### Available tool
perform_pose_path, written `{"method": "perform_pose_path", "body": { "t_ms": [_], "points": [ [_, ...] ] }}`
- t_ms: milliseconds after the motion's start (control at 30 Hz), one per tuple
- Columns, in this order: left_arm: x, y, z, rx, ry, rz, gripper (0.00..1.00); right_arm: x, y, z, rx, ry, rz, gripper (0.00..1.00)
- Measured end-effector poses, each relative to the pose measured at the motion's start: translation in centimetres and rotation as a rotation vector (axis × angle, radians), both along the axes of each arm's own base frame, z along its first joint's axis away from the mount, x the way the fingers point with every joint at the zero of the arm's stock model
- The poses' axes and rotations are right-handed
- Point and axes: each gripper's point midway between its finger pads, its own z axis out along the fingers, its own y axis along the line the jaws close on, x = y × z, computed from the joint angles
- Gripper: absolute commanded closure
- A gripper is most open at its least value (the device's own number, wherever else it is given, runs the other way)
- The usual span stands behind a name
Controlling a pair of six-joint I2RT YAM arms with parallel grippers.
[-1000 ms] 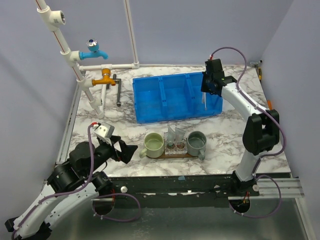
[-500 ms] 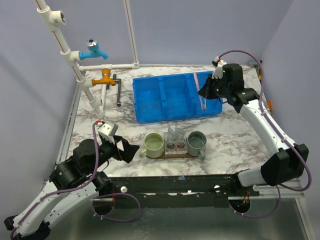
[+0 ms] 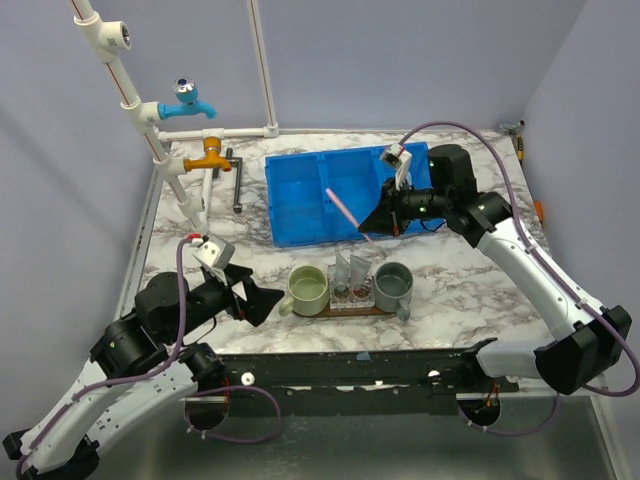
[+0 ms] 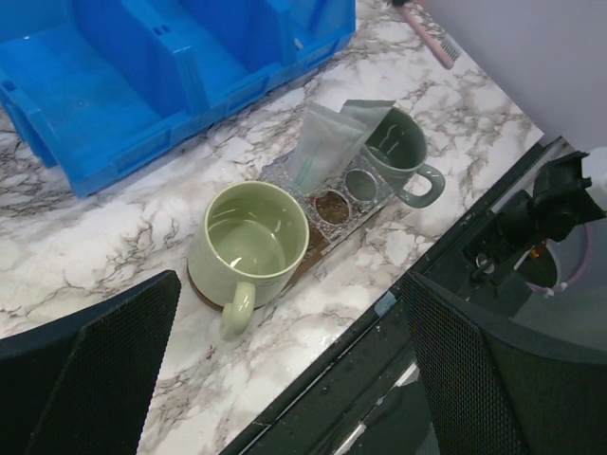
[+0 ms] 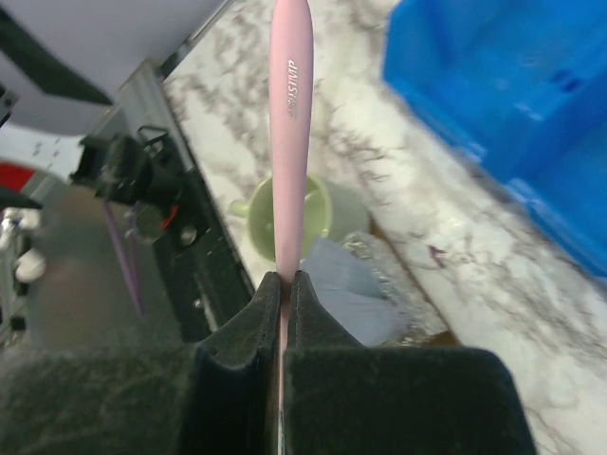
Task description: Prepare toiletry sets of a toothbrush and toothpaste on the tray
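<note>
My right gripper (image 3: 376, 222) is shut on a pink toothbrush (image 3: 345, 212) and holds it tilted in the air, over the blue bin's front edge and behind the tray. In the right wrist view the toothbrush (image 5: 290, 123) sticks out of the closed gripper (image 5: 285, 284). The dark-brown tray (image 3: 350, 311) carries a light-green cup (image 3: 308, 288), a grey-green cup (image 3: 393, 285) and, between them, a clear holder with whitish toothpaste tubes (image 3: 350, 270). My left gripper (image 3: 262, 300) stands open and empty, left of the tray, with its fingers (image 4: 90, 379) wide apart.
A blue three-compartment bin (image 3: 300, 215) lies behind the tray. White pipes with a blue tap (image 3: 188, 100) and an orange tap (image 3: 210, 155) stand at the back left. The table's black front edge (image 4: 379, 322) runs close to the tray.
My right arm has swung from the bin's right end toward the left and nearer, carrying the pink toothbrush to behind the tray. My left arm has barely shifted.
</note>
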Motion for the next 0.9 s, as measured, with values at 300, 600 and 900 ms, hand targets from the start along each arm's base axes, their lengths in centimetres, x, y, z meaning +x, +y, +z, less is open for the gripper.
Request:
{"method": "perform_pose_path", "body": {
  "t_ms": [300,600,900],
  "points": [
    [-0.4,-1.4,2.8,-0.023,0.043,-0.053,0.01,-7.1,4.1,0.3,0.005,0.029,0.305,1.0],
    [-1.7,-3.2,4.1,-0.034,0.105,-0.164,0.01,-10.6,5.3,1.0,0.036,0.038,0.485,1.0],
    [-4.1,-4.9,6.1,-0.113,0.137,-0.322,0.01,-14.7,6.4,2.4,0.093,0.035,0.658,1.0]
  ]
}}
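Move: The right hand already pinches the toothbrush; the open left gripper lies about 22 cm to its left, 13 cm back, roughly level. Some 13 cm lower, the light green mug stands about 11 cm left and 6 cm back, the toothpaste tubes straight back 5 cm, the grey mug 9 cm right and 5 cm back. From the left hand, the toothbrush's middle is about 16 cm ahead, 19 cm right, roughly level. Right hand swings the pinched toothbrush back about 15 cm, counter-clockwise, towards the open left hand rising rightwards. ##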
